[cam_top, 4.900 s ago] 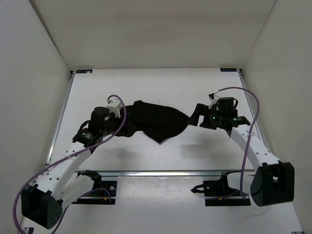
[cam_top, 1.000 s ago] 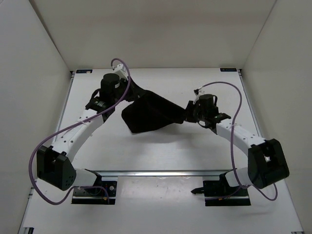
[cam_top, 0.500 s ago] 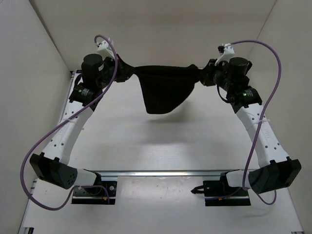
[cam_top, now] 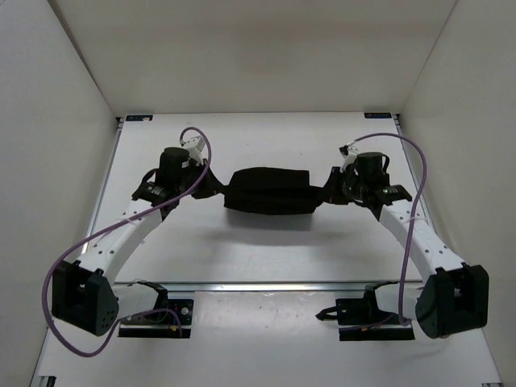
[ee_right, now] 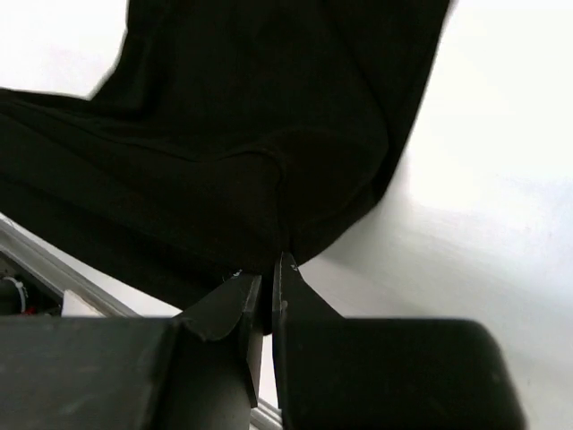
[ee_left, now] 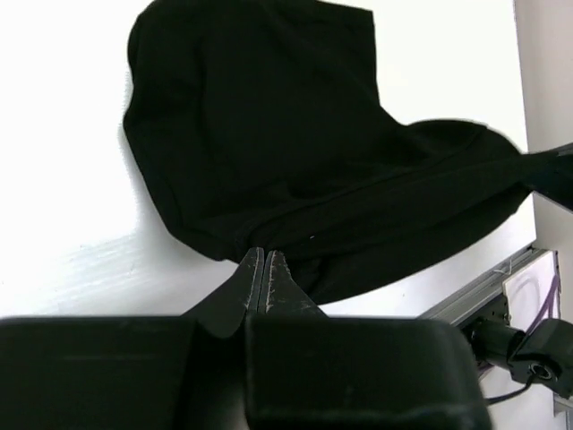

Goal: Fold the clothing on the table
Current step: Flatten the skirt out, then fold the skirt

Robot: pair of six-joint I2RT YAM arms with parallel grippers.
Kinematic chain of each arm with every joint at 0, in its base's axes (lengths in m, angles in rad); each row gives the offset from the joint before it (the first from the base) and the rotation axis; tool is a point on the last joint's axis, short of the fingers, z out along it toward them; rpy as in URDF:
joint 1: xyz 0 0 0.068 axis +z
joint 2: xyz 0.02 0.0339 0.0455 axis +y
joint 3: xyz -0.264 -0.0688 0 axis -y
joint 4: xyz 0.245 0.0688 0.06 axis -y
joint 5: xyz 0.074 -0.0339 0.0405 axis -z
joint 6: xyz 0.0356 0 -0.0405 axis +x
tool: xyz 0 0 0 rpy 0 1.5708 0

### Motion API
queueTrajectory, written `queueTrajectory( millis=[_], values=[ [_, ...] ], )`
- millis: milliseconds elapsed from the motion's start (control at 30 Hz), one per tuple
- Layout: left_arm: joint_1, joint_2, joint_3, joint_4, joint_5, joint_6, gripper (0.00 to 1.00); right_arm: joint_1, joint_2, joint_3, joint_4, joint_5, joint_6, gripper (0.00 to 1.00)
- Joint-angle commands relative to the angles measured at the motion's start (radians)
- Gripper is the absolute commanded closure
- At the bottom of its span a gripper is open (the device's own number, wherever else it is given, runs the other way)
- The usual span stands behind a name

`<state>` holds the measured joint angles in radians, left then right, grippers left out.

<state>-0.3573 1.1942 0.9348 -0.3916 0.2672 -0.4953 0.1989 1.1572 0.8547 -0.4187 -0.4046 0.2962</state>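
Observation:
The black clothing (cam_top: 270, 192) is stretched as a short wide band across the middle of the white table (cam_top: 266, 250), with a shadow just in front of it. My left gripper (cam_top: 218, 191) is shut on its left end and my right gripper (cam_top: 325, 193) on its right end. In the left wrist view the left gripper (ee_left: 261, 256) pinches the edge of the clothing (ee_left: 269, 134), which bunches over the table. In the right wrist view the right gripper (ee_right: 269, 276) has its fingertips closed on a fold of the clothing (ee_right: 251, 116). Whether the band rests fully on the table is unclear.
White walls close in the table on the left, back and right. A metal rail (cam_top: 266, 285) runs along the near edge, with both arm bases in front of it. Purple cables (cam_top: 403, 149) loop off each wrist. Small black brackets (cam_top: 137, 118) sit at the back corners.
Both arms have come down and toward the near side from a high hold at the back. The clothing, which hung as a drooping sheet, is now a low, compact band between the grippers.

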Motion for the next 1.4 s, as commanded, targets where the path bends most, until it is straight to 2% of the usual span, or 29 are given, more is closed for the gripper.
queueTrajectory(
  millis=[0,67,100,133,200,233,300,367,467,533,567,633,667,733,833,900,1000,1100,1200,1367],
  values=[
    [0.040,0.097,0.091,0.059,-0.027,0.038,1.00,-0.027,0.102,0.142,0.071,0.009,-0.020,1.00],
    [0.067,0.209,0.215,0.034,-0.019,0.052,1.00,-0.038,0.200,0.342,0.045,-0.013,-0.041,1.00],
    [0.076,0.282,0.377,0.008,-0.008,0.063,1.00,-0.045,0.261,0.466,0.003,-0.008,-0.051,1.00],
    [0.081,0.315,0.436,-0.010,-0.003,0.061,1.00,-0.052,0.294,0.537,-0.050,-0.002,-0.063,1.00],
    [0.086,0.401,0.655,-0.027,0.000,0.070,1.00,-0.056,0.395,0.822,-0.131,0.035,-0.100,1.00],
    [0.081,0.425,0.708,-0.058,-0.020,0.073,1.00,-0.059,0.436,0.881,-0.190,0.053,-0.097,1.00],
    [0.074,0.444,0.896,-0.082,-0.057,0.107,1.00,-0.065,0.470,1.100,-0.244,0.090,-0.124,1.00],
    [0.051,0.397,0.938,-0.057,-0.121,0.139,1.00,-0.076,0.466,1.161,-0.259,0.107,-0.123,1.00],
    [0.037,0.329,0.860,0.000,-0.132,0.149,1.00,-0.098,0.392,1.013,-0.168,0.102,-0.135,1.00],
    [0.026,0.271,0.756,0.019,-0.129,0.156,1.00,-0.111,0.301,0.797,-0.106,0.095,-0.112,1.00],
    [0.012,0.231,0.674,0.019,-0.147,0.167,1.00,-0.121,0.259,0.744,-0.080,0.084,-0.115,1.00],
    [-0.015,0.159,0.515,0.039,-0.164,0.164,1.00,-0.119,0.187,0.513,-0.058,0.076,-0.095,1.00],
    [-0.032,0.103,0.402,0.060,-0.177,0.150,1.00,-0.112,0.135,0.448,-0.039,0.093,-0.079,1.00],
    [-0.083,0.007,0.191,0.057,-0.203,0.132,1.00,-0.050,0.030,0.193,-0.011,0.131,-0.059,0.99],
    [-0.181,-0.154,-0.029,0.010,-0.243,0.080,1.00,0.017,-0.163,-0.067,0.003,0.156,0.016,1.00],
    [-0.241,-0.299,-0.135,-0.068,-0.266,0.023,1.00,0.072,-0.307,-0.202,-0.049,0.141,0.090,1.00],
    [-0.241,-0.491,-0.264,-0.171,-0.246,-0.043,1.00,0.175,-0.445,-0.272,-0.106,0.110,0.208,1.00],
    [-0.145,-0.582,-0.287,-0.233,-0.176,-0.026,1.00,0.218,-0.449,-0.260,-0.075,0.055,0.247,1.00],
    [-0.080,-0.518,-0.294,-0.201,-0.102,-0.015,1.00,0.198,-0.331,-0.232,-0.014,0.011,0.195,1.00],
    [-0.068,-0.343,-0.326,-0.060,-0.117,-0.034,1.00,0.151,-0.084,-0.172,0.086,0.021,0.136,1.00]
  ],
)
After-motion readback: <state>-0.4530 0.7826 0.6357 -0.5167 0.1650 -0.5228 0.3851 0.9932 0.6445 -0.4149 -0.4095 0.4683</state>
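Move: Both grippers hold the skirt stretched between them. From the left gripper, the bare patch of table for it is about 8 cm back, 14 cm right and 16 cm below, the skirt's middle some 2 cm forward, 13 cm right and 6 cm below, and the near rail roughly 20 cm straight back and 18 cm below. From the right gripper the patch is about 8 cm back, 14 cm left and 14 cm below. Fling the skirt with both arms together, fingers staying shut on it: swing forward about 17 cm while rising to some 25 cm, fingertips tipping up about 30 degrees, then sweep quickly back and down past the start, levelling the wrists again. Finish about 10 cm nearer the rail than you began and slightly lower, checking the backward pull at the end. ##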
